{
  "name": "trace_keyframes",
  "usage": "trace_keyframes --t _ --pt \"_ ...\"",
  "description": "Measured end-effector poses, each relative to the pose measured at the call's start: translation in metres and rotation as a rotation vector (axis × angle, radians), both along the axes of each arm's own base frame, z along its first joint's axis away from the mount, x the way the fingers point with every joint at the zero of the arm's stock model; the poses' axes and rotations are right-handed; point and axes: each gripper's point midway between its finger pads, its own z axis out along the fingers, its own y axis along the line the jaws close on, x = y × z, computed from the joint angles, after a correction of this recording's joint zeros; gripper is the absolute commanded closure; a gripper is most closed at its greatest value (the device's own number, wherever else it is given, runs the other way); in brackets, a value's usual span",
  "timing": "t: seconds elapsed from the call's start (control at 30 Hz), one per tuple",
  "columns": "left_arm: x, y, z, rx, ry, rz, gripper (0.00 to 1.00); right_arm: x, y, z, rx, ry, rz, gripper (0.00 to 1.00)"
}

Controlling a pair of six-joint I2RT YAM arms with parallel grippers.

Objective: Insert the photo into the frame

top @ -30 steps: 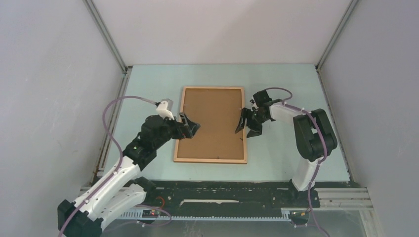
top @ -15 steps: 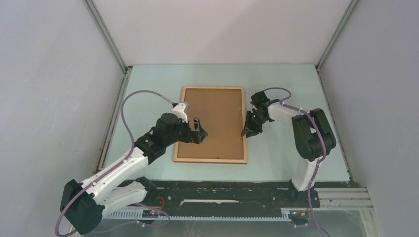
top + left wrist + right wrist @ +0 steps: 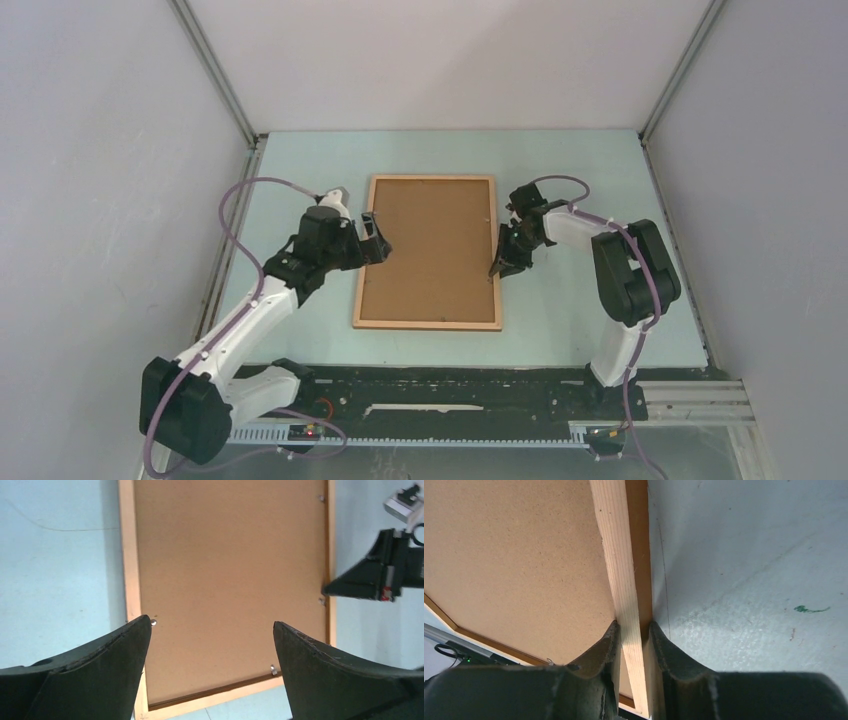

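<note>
The frame (image 3: 427,324) lies flat in the middle of the table with its back up, and a plain brown backing board (image 3: 430,250) fills it. The photo is out of view. My right gripper (image 3: 500,262) is shut on the frame's right rail (image 3: 616,540), one finger on each side of the wood (image 3: 633,626). My left gripper (image 3: 374,240) hovers open over the frame's left rail (image 3: 128,555). Its fingers stand wide apart (image 3: 211,625) with nothing between them.
Small metal tabs (image 3: 153,622) sit along the inner edge of the frame and hold the backing board (image 3: 225,570). Grey enclosure walls (image 3: 120,150) close in the pale blue table (image 3: 580,180) on three sides. A green mark (image 3: 809,609) lies on the table right of the frame.
My right gripper has closed from wide open onto the frame's right rail. My left gripper swung out over the board, then drew back to the frame's left edge, staying open.
</note>
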Motion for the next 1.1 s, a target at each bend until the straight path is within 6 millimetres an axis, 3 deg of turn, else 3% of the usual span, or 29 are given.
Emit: trace_keyframes --t 0.1,0.23,0.33,0.43,0.6,0.8,1.1 --pt "-0.003 -0.01 0.004 -0.049 0.004 -0.047 0.0 0.002 -0.003 0.001 -0.002 -0.008 0.001 1.0" --pt "-0.014 -0.044 0.016 -0.101 -0.033 -0.182 0.0 0.002 -0.007 0.002 0.005 -0.004 0.001 1.0" --pt "-0.035 -0.079 0.015 -0.086 -0.05 -0.327 0.0 -0.001 -0.009 0.003 0.007 0.013 -0.001 1.0" --pt "-0.064 -0.112 0.001 -0.03 -0.039 -0.48 0.0 -0.002 -0.01 0.005 0.011 0.024 -0.006 1.0" --pt "-0.094 -0.153 -0.007 0.089 -0.073 -0.66 0.0 0.002 -0.013 0.01 0.032 0.033 -0.046 1.0" --pt "-0.098 -0.178 -0.001 0.209 -0.176 -0.717 0.0 0.008 -0.017 0.026 0.055 0.019 -0.124 1.0" --pt "-0.125 -0.197 -0.023 0.472 -0.277 -0.823 0.0 0.011 -0.012 0.036 0.117 0.061 -0.221 1.0"
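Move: The left hand, empty and open above the frame, has the frame's near right corner about 10 cm back, 21 cm to its right and 13 cm below; the near left corner lies some 10 cm back, 6 cm to its left and equally low. The right fingers already hold the right rail, which is gripped about 20 cm to the left hand's right, level with it and 13 cm lower. From the right hand, the near right corner is roughly 11 cm back and 1 cm right, at its height. The left hand swings about 20 cm to the right and 12 cm back, sinking slightly at the end, over the frame towards its near right corner, turning some 45 degrees clockwise with the fingers wide open and touching nothing that can be seen. Meanwhile the right hand keeps its pinch on the right rail, shifts a centimetre or so to the right, then raises the rail about 3.5 cm and turns roughly 15 degrees clockwise with it. ##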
